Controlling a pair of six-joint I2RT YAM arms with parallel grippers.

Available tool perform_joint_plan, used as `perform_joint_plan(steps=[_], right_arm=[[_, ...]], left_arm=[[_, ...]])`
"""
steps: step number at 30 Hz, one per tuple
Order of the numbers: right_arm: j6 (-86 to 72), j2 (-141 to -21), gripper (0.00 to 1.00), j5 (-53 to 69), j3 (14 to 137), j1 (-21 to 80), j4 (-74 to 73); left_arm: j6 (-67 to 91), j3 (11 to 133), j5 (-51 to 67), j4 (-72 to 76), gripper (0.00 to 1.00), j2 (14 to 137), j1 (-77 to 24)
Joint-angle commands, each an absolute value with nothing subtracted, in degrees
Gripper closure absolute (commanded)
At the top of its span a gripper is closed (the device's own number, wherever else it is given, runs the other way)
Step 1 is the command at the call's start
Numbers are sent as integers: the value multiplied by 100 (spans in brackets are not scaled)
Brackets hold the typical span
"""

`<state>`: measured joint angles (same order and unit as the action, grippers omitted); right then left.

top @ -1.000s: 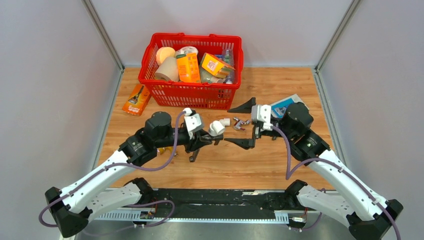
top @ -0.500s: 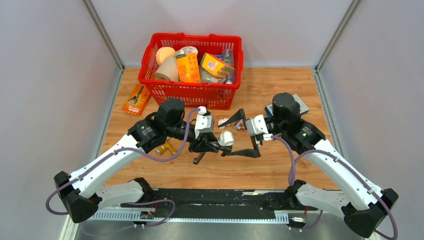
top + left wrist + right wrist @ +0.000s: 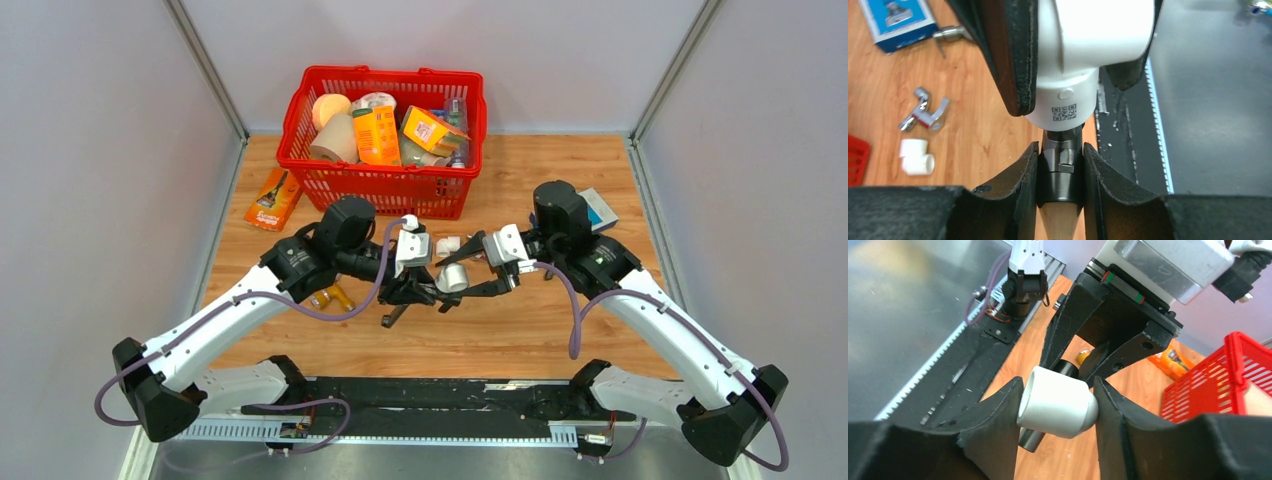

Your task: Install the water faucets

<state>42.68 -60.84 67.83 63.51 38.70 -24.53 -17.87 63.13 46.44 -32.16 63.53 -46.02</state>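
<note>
My left gripper (image 3: pixel 418 288) (image 3: pixel 1060 175) is shut on the dark grey faucet (image 3: pixel 398 312) (image 3: pixel 1063 167) and holds it above the table's middle. A white fitting (image 3: pixel 452 277) (image 3: pixel 1088 55) (image 3: pixel 1058 401) sits on the faucet's end. My right gripper (image 3: pixel 466 277) (image 3: pixel 1058 407) comes in from the right, and its two fingers press on both sides of that white fitting. In the right wrist view a stub of the dark faucet (image 3: pixel 1031 439) shows under the fitting, with the left gripper's body behind it.
On the wood behind the grippers lie a loose white elbow fitting (image 3: pixel 449 243) (image 3: pixel 915 156) and a small chrome tap (image 3: pixel 484 247) (image 3: pixel 923 110). A blue box (image 3: pixel 592 208) lies at the right. A red basket (image 3: pixel 385 185) of goods stands at the back, with an orange pack (image 3: pixel 272 198) to its left.
The right gripper's fingers, wide open before, have come in onto the white fitting. The left arm has moved the faucet a little over the last half second.
</note>
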Motion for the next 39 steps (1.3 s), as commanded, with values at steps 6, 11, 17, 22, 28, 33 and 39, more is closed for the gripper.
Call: perform_joint_plan(steps=[6, 11, 17, 22, 28, 33, 39], right_arm=[[2686, -6398, 100, 5199, 6513, 3902, -1770], [435, -6714, 100, 2362, 6310, 4139, -835], [-2238, -7409, 100, -287, 6644, 4254, -1352], [-2128, -7427, 84, 455, 6793, 4210, -1310], [-1312, -7102, 33, 2026, 6970, 3789, -1310], [487, -6462, 14, 2925, 6698, 3683, -1310], [3204, -5293, 1, 4182, 5855, 3674, -1345]], left_arm=[[-1020, 6197, 1358, -1540, 100, 5652, -4885], [-1186, 5644, -2317, -407, 100, 5493, -6071], [-2362, 5081, -5130, 1876, 100, 5914, -7275], [-2542, 5071, -4933, 1742, 100, 6074, -7374], [-1091, 5063, -2632, 28, 100, 5397, -6347], [-756, 5036, -51, -905, 100, 4984, -5345], [-835, 5238, 2255, -1423, 100, 5027, -4702]])
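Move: The right fingers already hold the white elbow right at their pads, on the end of the dark pipe kept by the left hand; from the left hand this elbow is about 4 cm right, 1 cm ahead and 5 cm up. On the table some 25 cm below the right hand lie a second elbow, about 17 cm straight ahead, and a chrome valve, 17 cm ahead and 7 cm to the right. Both hands swing forward 10–15 cm, right twisting the elbow clockwise on the pipe, then releasing and backing off. ##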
